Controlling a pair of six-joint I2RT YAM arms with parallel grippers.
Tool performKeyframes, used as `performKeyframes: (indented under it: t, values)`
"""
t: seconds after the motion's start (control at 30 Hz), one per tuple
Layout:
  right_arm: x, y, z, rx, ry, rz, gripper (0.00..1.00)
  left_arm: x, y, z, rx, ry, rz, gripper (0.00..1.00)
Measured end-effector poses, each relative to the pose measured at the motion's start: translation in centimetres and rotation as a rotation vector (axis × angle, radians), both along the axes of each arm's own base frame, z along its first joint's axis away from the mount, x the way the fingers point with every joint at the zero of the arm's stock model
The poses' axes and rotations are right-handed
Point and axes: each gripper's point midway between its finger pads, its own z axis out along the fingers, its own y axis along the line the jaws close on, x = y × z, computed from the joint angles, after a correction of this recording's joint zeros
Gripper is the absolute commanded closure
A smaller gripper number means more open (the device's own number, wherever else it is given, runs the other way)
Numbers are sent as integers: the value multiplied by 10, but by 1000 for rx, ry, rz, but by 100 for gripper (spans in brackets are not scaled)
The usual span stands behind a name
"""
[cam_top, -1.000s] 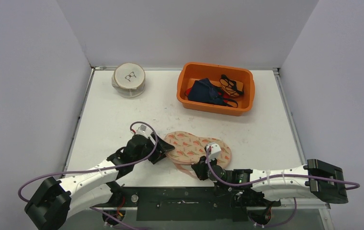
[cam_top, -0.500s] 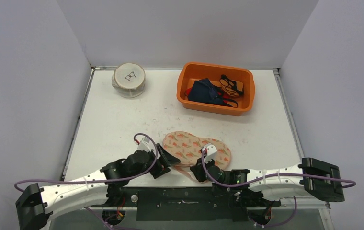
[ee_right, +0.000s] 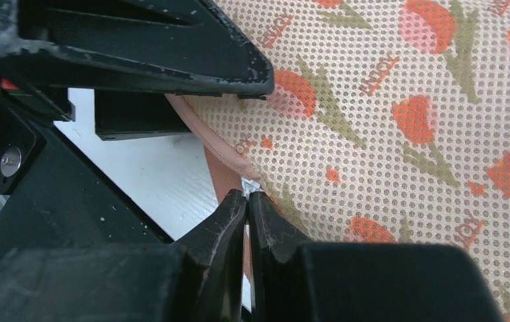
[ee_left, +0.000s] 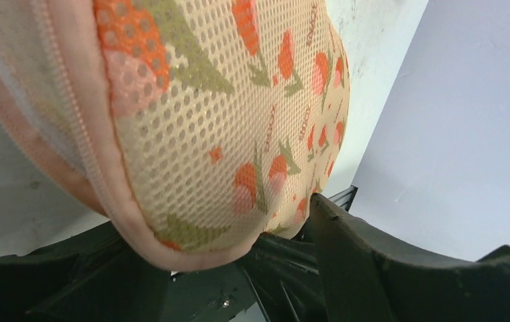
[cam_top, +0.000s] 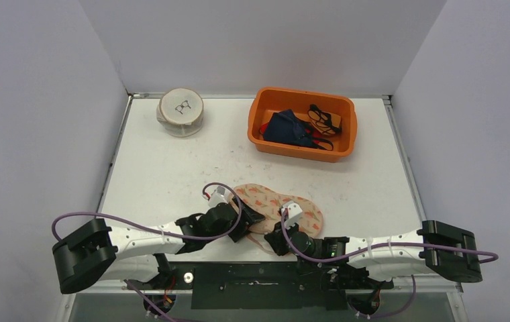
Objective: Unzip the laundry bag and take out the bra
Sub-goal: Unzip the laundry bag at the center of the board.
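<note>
The laundry bag (cam_top: 280, 204) is a peach mesh pouch with an orange flower print, lying flat near the table's front edge. My left gripper (cam_top: 250, 219) stands open at the bag's left end, with the bag's rounded end (ee_left: 225, 100) bulging between its wide-set fingers (ee_left: 353, 261). My right gripper (cam_top: 274, 239) is at the bag's near edge. Its tips (ee_right: 247, 195) are shut on the small metal zipper pull (ee_right: 249, 185) by the pink zipper tape. The bra is hidden.
An orange bin (cam_top: 260, 125) at the back right holds dark navy cloth and a black strappy item. A round white drum-shaped container (cam_top: 181, 112) stands at the back left. The left gripper's finger (ee_right: 138, 40) lies close above the right gripper.
My left arm has swung right along the front edge and its jaws now straddle the bag's left end. The right gripper stays shut at the zipper; the bag shifted slightly.
</note>
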Motion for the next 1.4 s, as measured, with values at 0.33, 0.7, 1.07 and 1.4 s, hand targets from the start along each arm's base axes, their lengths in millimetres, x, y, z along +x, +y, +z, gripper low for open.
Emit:
performKeyframes:
  t: [0.33, 0.7, 1.07, 1.4]
  values:
    - [-3, 1, 4, 4, -5, 30, 95, 11, -1, -2, -34, -1, 74, 92]
    - [-3, 6, 20, 44, -13, 33, 95, 14, 14, 12, -63, -31, 137, 100]
    - [-3, 1, 17, 19, 5, 6, 95, 19, 41, 17, -56, -51, 241, 100]
    - [2, -6, 17, 19, 16, -55, 95, 19, 54, 13, -41, -51, 276, 100]
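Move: The laundry bag's zip edge already lies between my open left fingers, about 1 cm ahead and level with them in height. From my left hand, the zipper pull is some 5 cm right, 2 cm back and slightly lower. The bag's middle is about 7 cm ahead, 8 cm right and 4 cm down, and the pink strap is some 6 cm back, 2 cm right, lower. That zip edge is about 5 cm left and 3 cm ahead of my right hand, which holds the pull. I ease my left hand barely forward and shut its fingers on the bag's zip edge, then draw that edge left about 5 cm, away from my right hand, lifting slightly and turning some 15 degrees counter-clockwise. My right hand keeps its pinch on the zipper pull as an anchor, rising about 2 cm and settling a little. ##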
